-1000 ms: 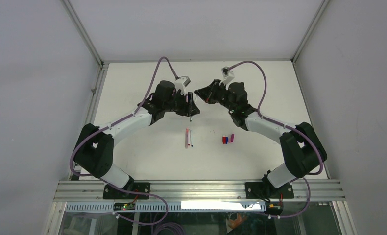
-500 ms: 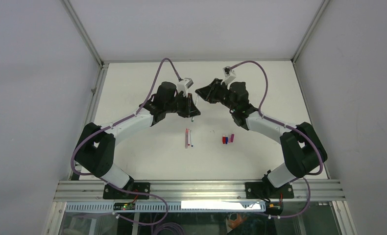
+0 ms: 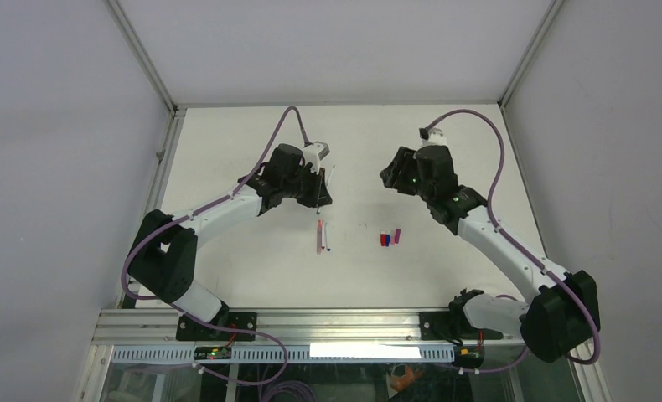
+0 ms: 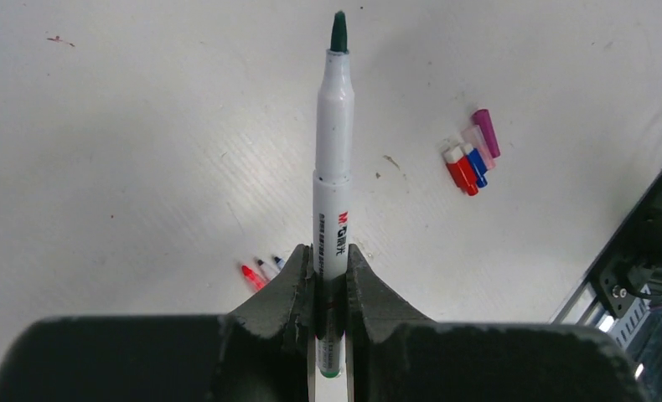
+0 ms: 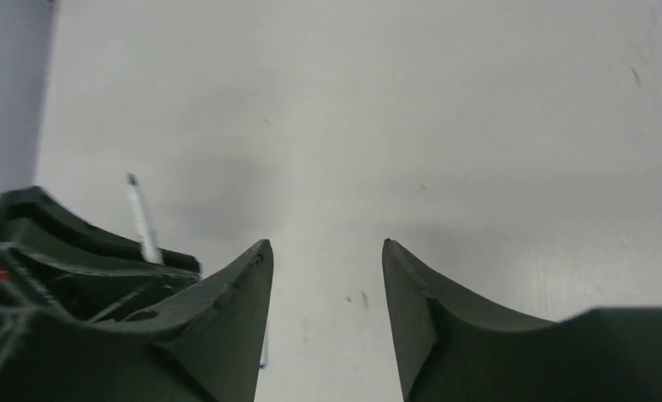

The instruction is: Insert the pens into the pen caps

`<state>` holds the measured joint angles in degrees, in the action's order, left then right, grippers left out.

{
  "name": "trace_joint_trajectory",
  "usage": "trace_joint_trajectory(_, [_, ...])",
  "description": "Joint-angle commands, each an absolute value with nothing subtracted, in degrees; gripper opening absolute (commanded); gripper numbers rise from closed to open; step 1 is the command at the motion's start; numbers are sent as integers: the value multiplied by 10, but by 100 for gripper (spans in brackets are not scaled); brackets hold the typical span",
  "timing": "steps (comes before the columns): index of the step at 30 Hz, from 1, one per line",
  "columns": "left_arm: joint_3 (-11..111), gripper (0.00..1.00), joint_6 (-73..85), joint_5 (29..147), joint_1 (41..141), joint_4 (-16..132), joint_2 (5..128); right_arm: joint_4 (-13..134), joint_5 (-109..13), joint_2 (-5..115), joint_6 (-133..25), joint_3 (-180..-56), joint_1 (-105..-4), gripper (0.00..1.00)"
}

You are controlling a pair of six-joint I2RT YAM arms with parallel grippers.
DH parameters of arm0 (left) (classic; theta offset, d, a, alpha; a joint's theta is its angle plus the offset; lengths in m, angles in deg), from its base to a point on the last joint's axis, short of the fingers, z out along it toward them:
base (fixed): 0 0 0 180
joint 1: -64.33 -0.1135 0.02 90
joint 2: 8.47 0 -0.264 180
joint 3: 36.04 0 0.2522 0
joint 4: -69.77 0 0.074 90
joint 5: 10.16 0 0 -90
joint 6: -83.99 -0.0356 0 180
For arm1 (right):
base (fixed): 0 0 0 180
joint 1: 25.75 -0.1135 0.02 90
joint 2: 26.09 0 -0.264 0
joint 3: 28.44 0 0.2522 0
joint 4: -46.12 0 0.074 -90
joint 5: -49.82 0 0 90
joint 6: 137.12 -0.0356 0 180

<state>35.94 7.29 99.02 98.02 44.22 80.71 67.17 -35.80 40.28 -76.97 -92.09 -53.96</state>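
Observation:
My left gripper (image 4: 331,266) (image 3: 321,193) is shut on the lower barrel of a white pen (image 4: 334,159), whose dark green tip points away from the wrist above the table. Three more pens (image 3: 323,237) lie side by side on the table; their red, black and blue tips (image 4: 264,268) show beside my left fingers. The pen caps (image 4: 470,157) (image 3: 389,239), red, blue, pale and magenta, lie in a small cluster to the right of the pens. My right gripper (image 5: 328,247) (image 3: 390,177) is open and holds nothing, up in the air to the right of the left one.
The white table (image 3: 252,276) is bounded by a metal frame (image 3: 168,159) on the left and right and a rail (image 3: 336,322) at the near edge. In the right wrist view, the left gripper with its pen (image 5: 143,219) shows at the left.
The left gripper has shut on the white pen. The right gripper has opened and drawn back to the right, away from the left gripper, with its arm swung outward.

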Motion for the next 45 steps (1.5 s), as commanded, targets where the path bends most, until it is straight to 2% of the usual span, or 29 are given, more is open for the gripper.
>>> trace_joint_trajectory(1, [372, 0, 27, 952, 990, 419, 813, 924, -291, 430, -775, -958, -539, 53])
trace_joint_trajectory(8, [371, 0, 17, 931, 1004, 408, 809, 1047, -262, 511, -792, -1020, -540, 50])
trace_joint_trajectory(13, [369, 0, 12, 915, 1006, 400, 798, 1065, -266, 562, -801, -1037, -539, 45])
trace_joint_trajectory(19, [366, 0, 12, 910, 1006, 396, 792, 1069, -287, 612, -811, -1044, -539, 35])
trace_joint_trajectory(45, [366, 0, 14, 902, 1006, 390, 792, 1046, -313, 695, -809, -1044, -540, 33])
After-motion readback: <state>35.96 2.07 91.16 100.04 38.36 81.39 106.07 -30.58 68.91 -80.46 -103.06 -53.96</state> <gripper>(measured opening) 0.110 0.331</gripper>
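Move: The purple cap is behind and below my right hand: about 9 cm back, 5 cm to its right and 22 cm down. The clear, blue and red caps lie beside it, roughly 2, 3 and 4 cm to the left of the purple one, the blue and red about 1 cm nearer the base. From my left hand, which already holds the green pen, the purple cap is some 21 cm right, 7 cm back and 12 cm lower. I swoop my empty right hand down some 17 cm, with about 8 cm back and 6 cm right mostly early on, towards the purple cap. Its forward-pointing fingers tip over to point nearly straight down and narrow from half to about a third open, stopping above the cap. My left hand keeps its grip on the green pen, easing slightly down and left, fingers dipping. ##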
